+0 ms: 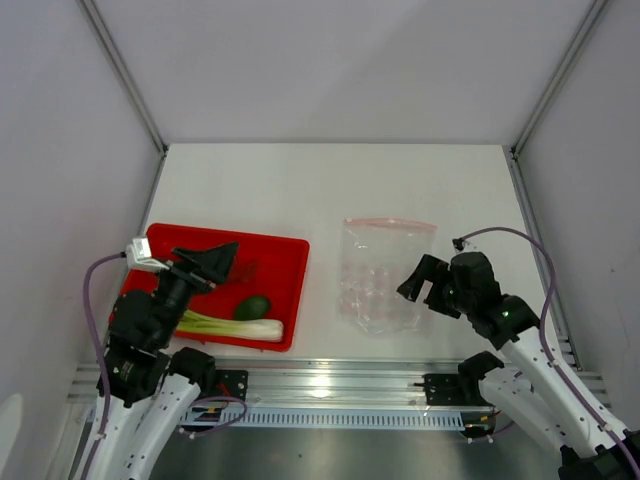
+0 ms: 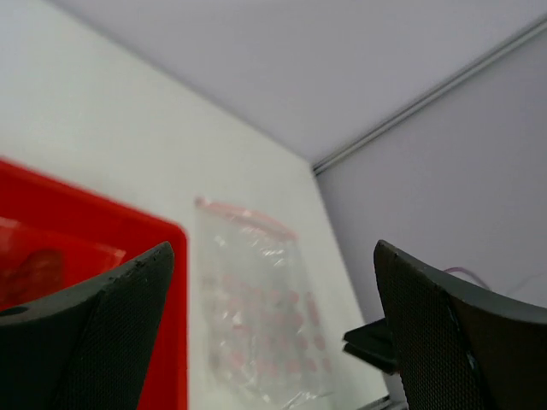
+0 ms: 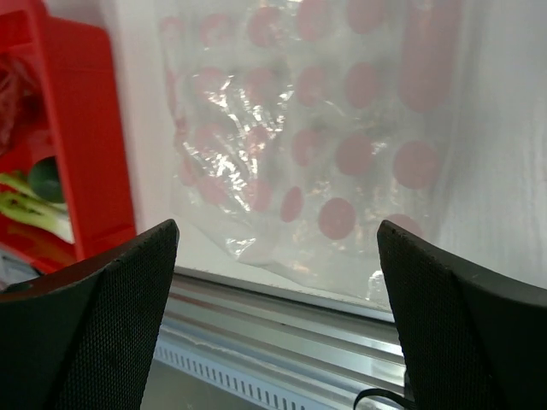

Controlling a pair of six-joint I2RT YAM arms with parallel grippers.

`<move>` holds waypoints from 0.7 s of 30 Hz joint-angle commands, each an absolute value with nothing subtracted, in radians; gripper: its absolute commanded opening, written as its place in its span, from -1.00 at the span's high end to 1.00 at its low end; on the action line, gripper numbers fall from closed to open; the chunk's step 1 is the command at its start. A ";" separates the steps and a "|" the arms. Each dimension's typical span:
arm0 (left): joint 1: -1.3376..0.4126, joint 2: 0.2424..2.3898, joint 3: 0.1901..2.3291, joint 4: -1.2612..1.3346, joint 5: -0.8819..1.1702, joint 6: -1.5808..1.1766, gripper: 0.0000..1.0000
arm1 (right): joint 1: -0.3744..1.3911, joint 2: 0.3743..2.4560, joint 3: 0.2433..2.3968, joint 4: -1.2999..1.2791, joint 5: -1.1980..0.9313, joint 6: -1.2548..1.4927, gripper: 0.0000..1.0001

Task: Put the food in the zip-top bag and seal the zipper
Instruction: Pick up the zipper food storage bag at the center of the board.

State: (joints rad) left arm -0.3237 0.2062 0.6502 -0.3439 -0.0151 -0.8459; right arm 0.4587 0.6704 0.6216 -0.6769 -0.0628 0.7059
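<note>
The clear zip-top bag (image 1: 382, 275) with pink dots lies flat on the white table, its pink-red zipper (image 1: 390, 222) along the far edge. It also shows in the left wrist view (image 2: 256, 307) and the right wrist view (image 3: 316, 145). A red tray (image 1: 230, 233) holds the leek (image 1: 230, 327) and the dark-green fruit (image 1: 253, 307). The lobster is mostly hidden under my left gripper (image 1: 228, 262), which hovers open and empty over the tray. My right gripper (image 1: 425, 288) is open and empty just above the bag's near right corner.
An aluminium rail (image 1: 330, 385) runs along the table's near edge, just beyond the bag's near edge (image 3: 282, 299). Grey walls and metal frame posts (image 1: 125, 75) close the table at the back and both sides.
</note>
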 commanded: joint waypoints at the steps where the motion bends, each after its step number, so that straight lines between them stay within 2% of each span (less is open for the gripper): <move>1: -0.316 0.261 0.655 -0.606 -0.056 -0.809 -0.99 | 0.440 0.695 0.672 -0.727 0.055 0.705 -0.99; 4: -0.314 0.262 0.631 -0.545 0.045 -0.788 -0.99 | 0.414 0.754 0.673 -0.719 0.063 0.706 -0.99; 8: -0.314 0.250 0.601 -0.497 0.077 -0.779 -0.99 | 0.365 0.926 0.692 -0.701 0.083 0.687 -0.99; 17: -0.316 0.255 0.592 -0.465 0.127 -0.720 -0.99 | 0.247 1.110 0.739 -0.574 0.049 0.617 -0.99; 21: -0.314 0.325 0.641 -0.517 0.114 -0.699 -0.99 | 0.241 1.155 0.739 -0.494 -0.064 0.581 -0.99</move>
State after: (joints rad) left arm -0.3237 0.2733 0.5907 -0.5007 0.0944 -0.7467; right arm 0.2470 1.1347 0.6991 -0.5854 0.0051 0.6258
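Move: The zip-top bag lies flat, its middle some 10 cm ahead of the right hand, 5 cm to its left and 13 cm below; its pink zipper strip is at the far end, about 24 cm ahead and 4 cm left. The avocado in the red tray sits some 38 cm left and 2 cm ahead. From the left hand, high over the tray, the bag's middle is about 34 cm right, 10 cm ahead and 32 cm below. Down and to the right first, then forward with the height held, the open right hand swings in over the bag's right edge, some 6 cm lower and 6 cm farther out, its fingers tipping further down and turning slightly clockwise. The left hand, also open, sinks about 8 cm above the tray and tips down. Neither shows a touch. ##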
